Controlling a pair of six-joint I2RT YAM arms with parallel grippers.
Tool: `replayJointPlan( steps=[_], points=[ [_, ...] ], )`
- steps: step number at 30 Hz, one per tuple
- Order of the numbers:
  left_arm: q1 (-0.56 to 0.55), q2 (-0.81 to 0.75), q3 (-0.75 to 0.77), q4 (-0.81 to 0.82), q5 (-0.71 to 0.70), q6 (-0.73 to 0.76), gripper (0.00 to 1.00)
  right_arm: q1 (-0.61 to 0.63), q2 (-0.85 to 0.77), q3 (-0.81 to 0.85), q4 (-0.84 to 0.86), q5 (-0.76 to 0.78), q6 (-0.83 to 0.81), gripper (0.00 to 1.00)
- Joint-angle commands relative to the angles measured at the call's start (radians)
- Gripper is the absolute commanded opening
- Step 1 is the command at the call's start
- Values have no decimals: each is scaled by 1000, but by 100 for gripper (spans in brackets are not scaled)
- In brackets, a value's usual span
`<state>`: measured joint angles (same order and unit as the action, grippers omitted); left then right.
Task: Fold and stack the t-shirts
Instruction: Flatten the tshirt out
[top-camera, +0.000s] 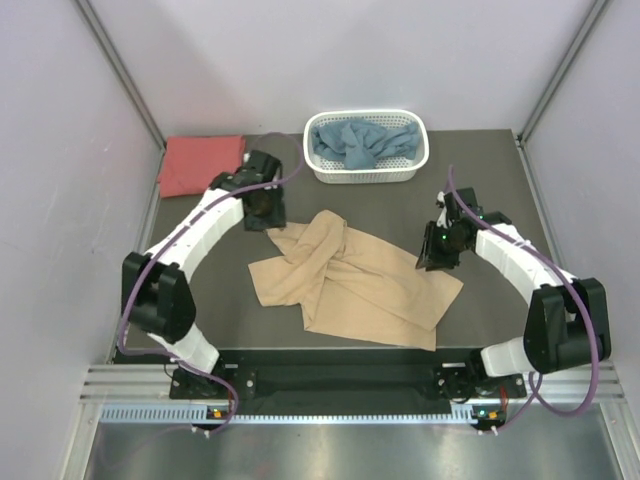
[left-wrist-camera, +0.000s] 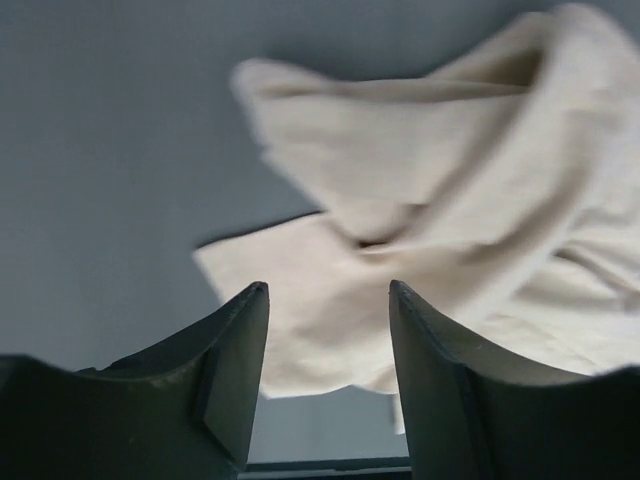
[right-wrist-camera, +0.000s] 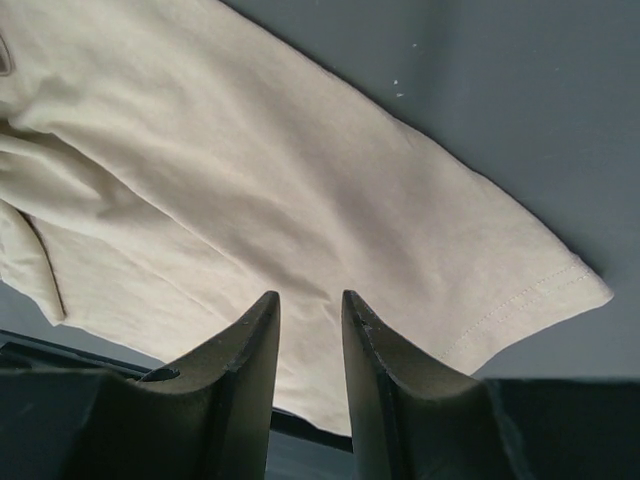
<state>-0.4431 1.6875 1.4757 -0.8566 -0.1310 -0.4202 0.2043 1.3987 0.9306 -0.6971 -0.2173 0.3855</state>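
A tan t-shirt (top-camera: 350, 280) lies crumpled and twisted in the middle of the dark table, also seen in the wrist views (left-wrist-camera: 420, 200) (right-wrist-camera: 250, 180). At the back left corner a coral-red t-shirt (top-camera: 200, 163) rests folded flat. A dusty blue t-shirt (top-camera: 360, 143) is bunched inside the white basket (top-camera: 415, 165). My left gripper (top-camera: 268, 215) (left-wrist-camera: 328, 287) hovers open over the tan shirt's upper left corner, with nothing between its fingers. My right gripper (top-camera: 437, 258) (right-wrist-camera: 310, 295) stands just above the shirt's right side near a hemmed sleeve, its jaws a narrow gap apart with no cloth between them.
The white lattice basket stands at the back centre of the table. Pale walls with metal posts (top-camera: 120, 70) close in left and right. A black rail (top-camera: 340, 375) runs along the near table edge between the arm bases.
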Motion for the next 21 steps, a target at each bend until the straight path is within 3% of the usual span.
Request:
replayJointPlan(
  steps=[1, 8, 12, 21],
  points=[
    [98, -75, -110, 24, 45, 15, 56, 41, -17, 48, -7, -13, 9, 32],
    [222, 29, -183, 62, 126, 32, 58, 110, -105, -18, -59, -48, 9, 34],
    [225, 77, -195, 90, 162, 47, 57, 144, -184, -88, -70, -59, 22, 35],
    [224, 135, -221, 116, 85, 101, 56, 145, -305, -202, -68, -70, 41, 36]
  ],
)
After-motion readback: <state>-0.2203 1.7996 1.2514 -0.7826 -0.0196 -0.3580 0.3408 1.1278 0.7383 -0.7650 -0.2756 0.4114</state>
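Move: The tan t-shirt's left-hand sleeve corner lies about 9 cm to the left of the left hand, 5 cm back and some 15 cm below; a rumpled flap of cloth is 2 cm ahead and 1 cm right of that hand, the hump of the fold about 3 cm ahead and 10 cm right. From the right hand, the near right corner is roughly 19 cm back, 4 cm right and 9 cm below, the far right corner 2 cm back and 11 cm right. Leftward first, then steeply down, the left hand comes in over the t-shirt's sleeve corner, sinking about 10 cm while its fingers, still open, tip some 15 degrees closer to vertical. Meanwhile the right hand draws back about 8 cm and slightly left above the cloth, towards the near right corner, keeping its height and its part-open fingers. ##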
